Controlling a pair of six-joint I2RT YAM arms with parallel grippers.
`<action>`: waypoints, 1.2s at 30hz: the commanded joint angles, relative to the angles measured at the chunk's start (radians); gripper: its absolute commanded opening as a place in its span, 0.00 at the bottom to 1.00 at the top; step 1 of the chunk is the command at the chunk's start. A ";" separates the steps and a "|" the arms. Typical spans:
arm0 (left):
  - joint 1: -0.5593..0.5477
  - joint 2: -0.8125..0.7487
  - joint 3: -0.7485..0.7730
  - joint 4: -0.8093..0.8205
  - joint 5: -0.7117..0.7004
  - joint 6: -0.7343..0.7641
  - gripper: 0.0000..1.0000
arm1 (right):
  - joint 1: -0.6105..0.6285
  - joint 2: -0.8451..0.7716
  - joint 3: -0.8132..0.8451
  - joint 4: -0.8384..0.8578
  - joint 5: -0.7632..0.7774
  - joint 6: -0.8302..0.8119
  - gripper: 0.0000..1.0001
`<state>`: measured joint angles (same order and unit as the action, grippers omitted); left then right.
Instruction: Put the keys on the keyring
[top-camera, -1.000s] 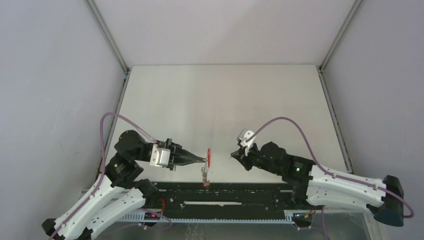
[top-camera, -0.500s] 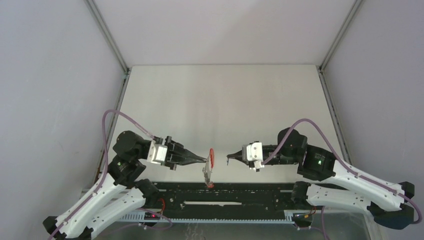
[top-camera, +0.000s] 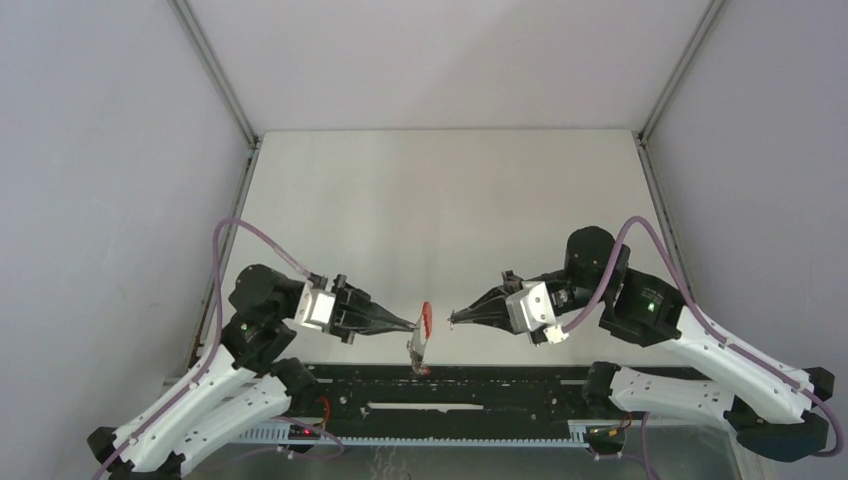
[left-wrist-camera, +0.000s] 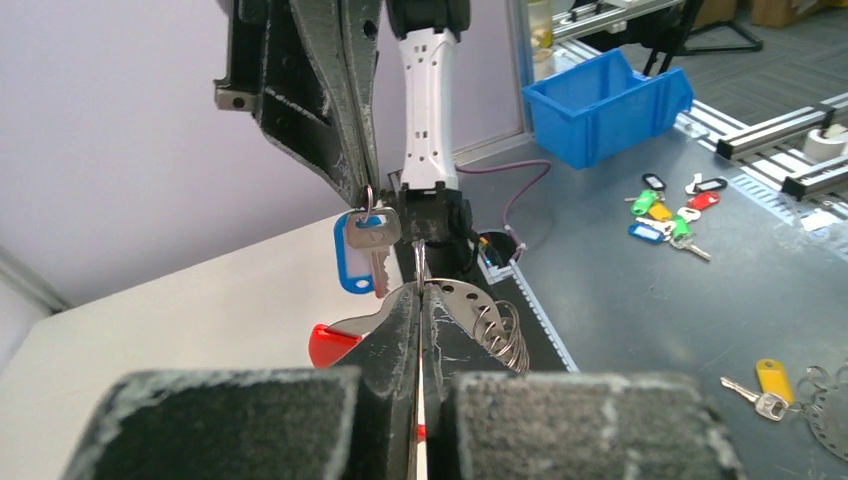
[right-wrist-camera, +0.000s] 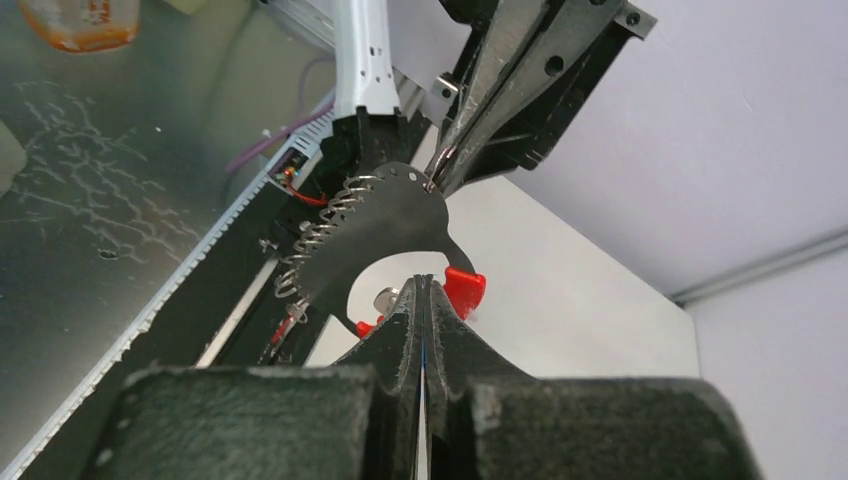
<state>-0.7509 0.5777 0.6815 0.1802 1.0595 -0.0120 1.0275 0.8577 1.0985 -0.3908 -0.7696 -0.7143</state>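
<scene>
My left gripper (top-camera: 412, 322) is shut on the keyring (top-camera: 424, 330), held on edge above the table's near edge. In the left wrist view its perforated silver plate (left-wrist-camera: 462, 298), wire rings (left-wrist-camera: 508, 338) and red band (left-wrist-camera: 333, 345) show past my shut jaws. A small red and silver piece (top-camera: 420, 368) hangs under the keyring. My right gripper (top-camera: 452, 320) points left at the keyring, a short gap away, and is shut on the blue-tagged key (left-wrist-camera: 358, 250), which dangles from its fingertips (left-wrist-camera: 360, 185). In the right wrist view the keyring (right-wrist-camera: 372, 232) hangs just beyond my shut jaws.
A black rail (top-camera: 460, 385) runs along the table's near edge under both grippers. Grey walls enclose the table on three sides. Outside, a blue bin (left-wrist-camera: 610, 105) and several spare tagged keys (left-wrist-camera: 670, 215) lie on a grey bench.
The right arm has swung up and round, so its gripper now points left at the keyring. The left gripper and keyring have shifted slightly.
</scene>
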 joint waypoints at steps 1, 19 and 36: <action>-0.027 0.023 0.026 0.079 0.059 -0.028 0.00 | -0.006 0.006 0.056 0.008 -0.125 -0.034 0.00; -0.098 0.170 0.156 0.014 0.242 0.217 0.00 | 0.101 0.057 0.169 -0.138 -0.086 -0.179 0.00; -0.103 0.216 0.230 -0.208 0.225 0.399 0.00 | 0.201 0.105 0.228 -0.215 0.053 -0.250 0.00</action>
<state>-0.8452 0.7986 0.8551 -0.0013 1.2938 0.3553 1.1954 0.9565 1.2953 -0.5957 -0.7803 -0.9363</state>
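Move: The right hand holds the blue-tagged key by its ring. The keyring's free ring, pinched in the left fingertips, lies about 5 cm to its left, 1 cm back, about level in height. The metal plate hangs roughly 4 cm below and 2 cm back of the left fingers; the red-tagged key dangles some 8 cm back, 5 cm left and 5 cm below the right hand. From the left hand, the blue-tagged key hangs 5 cm right, 1 cm forward, 3 cm lower. Both hands keep their pinch, the left on the keyring's ring and the right on the blue key's ring, as the fingertips draw close; ring touching ring can't be made out. The right hand comes back about 5 cm, rising 3 cm then settling slightly, and turns some 10 degrees counter-clockwise. The left shifts back and right about 2 cm each, turning clockwise and rolling its front side up. ##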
